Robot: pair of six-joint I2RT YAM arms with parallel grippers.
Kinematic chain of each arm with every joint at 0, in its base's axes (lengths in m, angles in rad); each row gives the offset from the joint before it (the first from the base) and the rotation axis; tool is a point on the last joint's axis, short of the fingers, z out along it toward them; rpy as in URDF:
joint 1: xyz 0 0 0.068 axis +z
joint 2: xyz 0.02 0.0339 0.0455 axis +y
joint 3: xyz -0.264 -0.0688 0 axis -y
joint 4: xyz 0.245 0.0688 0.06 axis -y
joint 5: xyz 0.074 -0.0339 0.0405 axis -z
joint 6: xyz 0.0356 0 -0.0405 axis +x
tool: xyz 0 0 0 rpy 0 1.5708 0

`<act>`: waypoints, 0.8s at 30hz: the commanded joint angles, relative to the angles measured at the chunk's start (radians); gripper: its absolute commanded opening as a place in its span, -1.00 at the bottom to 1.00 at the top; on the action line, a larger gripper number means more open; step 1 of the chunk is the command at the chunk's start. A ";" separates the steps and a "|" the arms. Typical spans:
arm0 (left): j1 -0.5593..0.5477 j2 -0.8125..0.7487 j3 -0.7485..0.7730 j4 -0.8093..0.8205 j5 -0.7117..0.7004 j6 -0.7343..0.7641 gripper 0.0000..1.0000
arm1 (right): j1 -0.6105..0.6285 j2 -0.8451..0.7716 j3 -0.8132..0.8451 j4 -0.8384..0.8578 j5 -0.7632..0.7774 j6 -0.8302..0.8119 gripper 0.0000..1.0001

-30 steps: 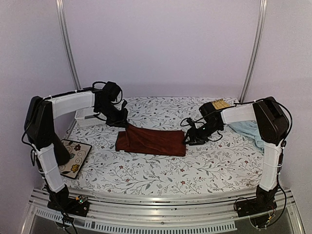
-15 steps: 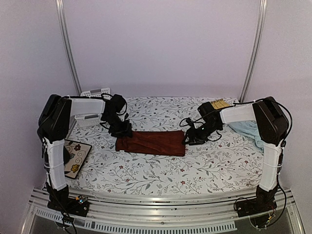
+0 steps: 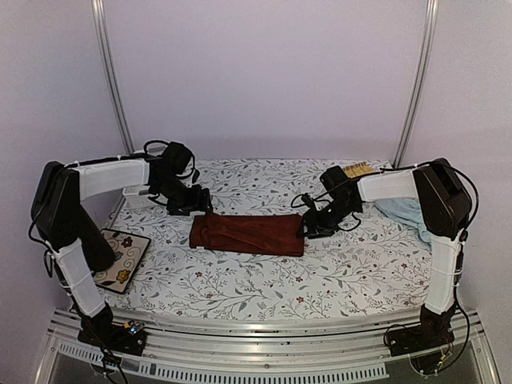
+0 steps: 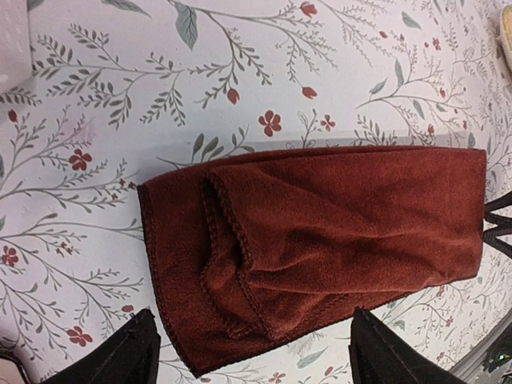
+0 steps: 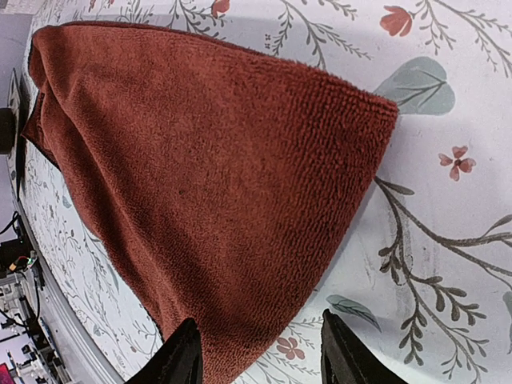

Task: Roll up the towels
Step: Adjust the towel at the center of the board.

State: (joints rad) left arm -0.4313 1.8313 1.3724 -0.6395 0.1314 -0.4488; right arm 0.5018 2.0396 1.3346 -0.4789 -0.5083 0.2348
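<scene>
The dark rust-red towel (image 3: pixel 248 234) lies folded into a long strip in the middle of the table. Its left end shows loose, rumpled folds in the left wrist view (image 4: pixel 320 240). My left gripper (image 3: pixel 196 206) hovers just behind that left end, jaws wide open (image 4: pixel 256 360) and holding nothing. My right gripper (image 3: pixel 308 227) sits at the towel's right end, open (image 5: pixel 264 352), one fingertip (image 5: pixel 180 356) over the towel's edge (image 5: pixel 200 184) and the other over bare tablecloth. The pale blue towel (image 3: pixel 408 212) lies crumpled at the far right, behind the right arm.
A yellow bamboo mat (image 3: pixel 362 170) lies at the back right. A white basket (image 3: pixel 138 196) stands at the back left, under the left arm. A flower-patterned square tile (image 3: pixel 120 260) rests at the table's left front edge. A floral tablecloth (image 3: pixel 264 280) covers the table.
My left gripper set the towel's raised left corner down, opened and let go, then drew back a little. The towel now lies flatter and narrower. The right gripper has barely moved.
</scene>
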 commanded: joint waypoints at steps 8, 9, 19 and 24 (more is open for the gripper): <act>-0.068 0.001 -0.135 0.095 0.097 -0.096 0.46 | 0.000 -0.019 -0.003 -0.024 0.036 0.004 0.03; -0.069 0.013 -0.136 0.099 0.095 -0.101 0.43 | -0.001 -0.024 -0.011 -0.021 0.036 0.006 0.04; -0.080 0.065 -0.127 0.085 0.038 -0.109 0.19 | -0.008 -0.051 -0.048 -0.008 0.038 0.009 0.03; -0.088 0.048 -0.132 0.046 0.005 -0.111 0.18 | -0.009 -0.056 -0.051 -0.008 0.039 0.010 0.03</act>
State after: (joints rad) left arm -0.5037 1.8862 1.2385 -0.5640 0.1722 -0.5518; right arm 0.4965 2.0159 1.3018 -0.4866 -0.4828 0.2432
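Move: The left hand hangs over the left part of the red towel; the towel's turned-over left edge lies about 7 cm below, some 3 cm back and 2 cm to the right. The white basket stands roughly 13 cm ahead and 14 cm to the left, the flowered board some 10 cm back and 20 cm to the left. From the low right hand, at the towel's right end, that turned-over edge is about 23 cm left and 1 cm back. The left fingers come down close to the towel's turned-over left edge, straddling its near part; whether they touch can't be seen. That hand first draws back about 4 cm while easing slightly right, then mostly sinks, some 6 cm in all, its tips swinging a little back to point more nearly straight down as the gap narrows but stays open. The right hand stays low at the other end, half open. ##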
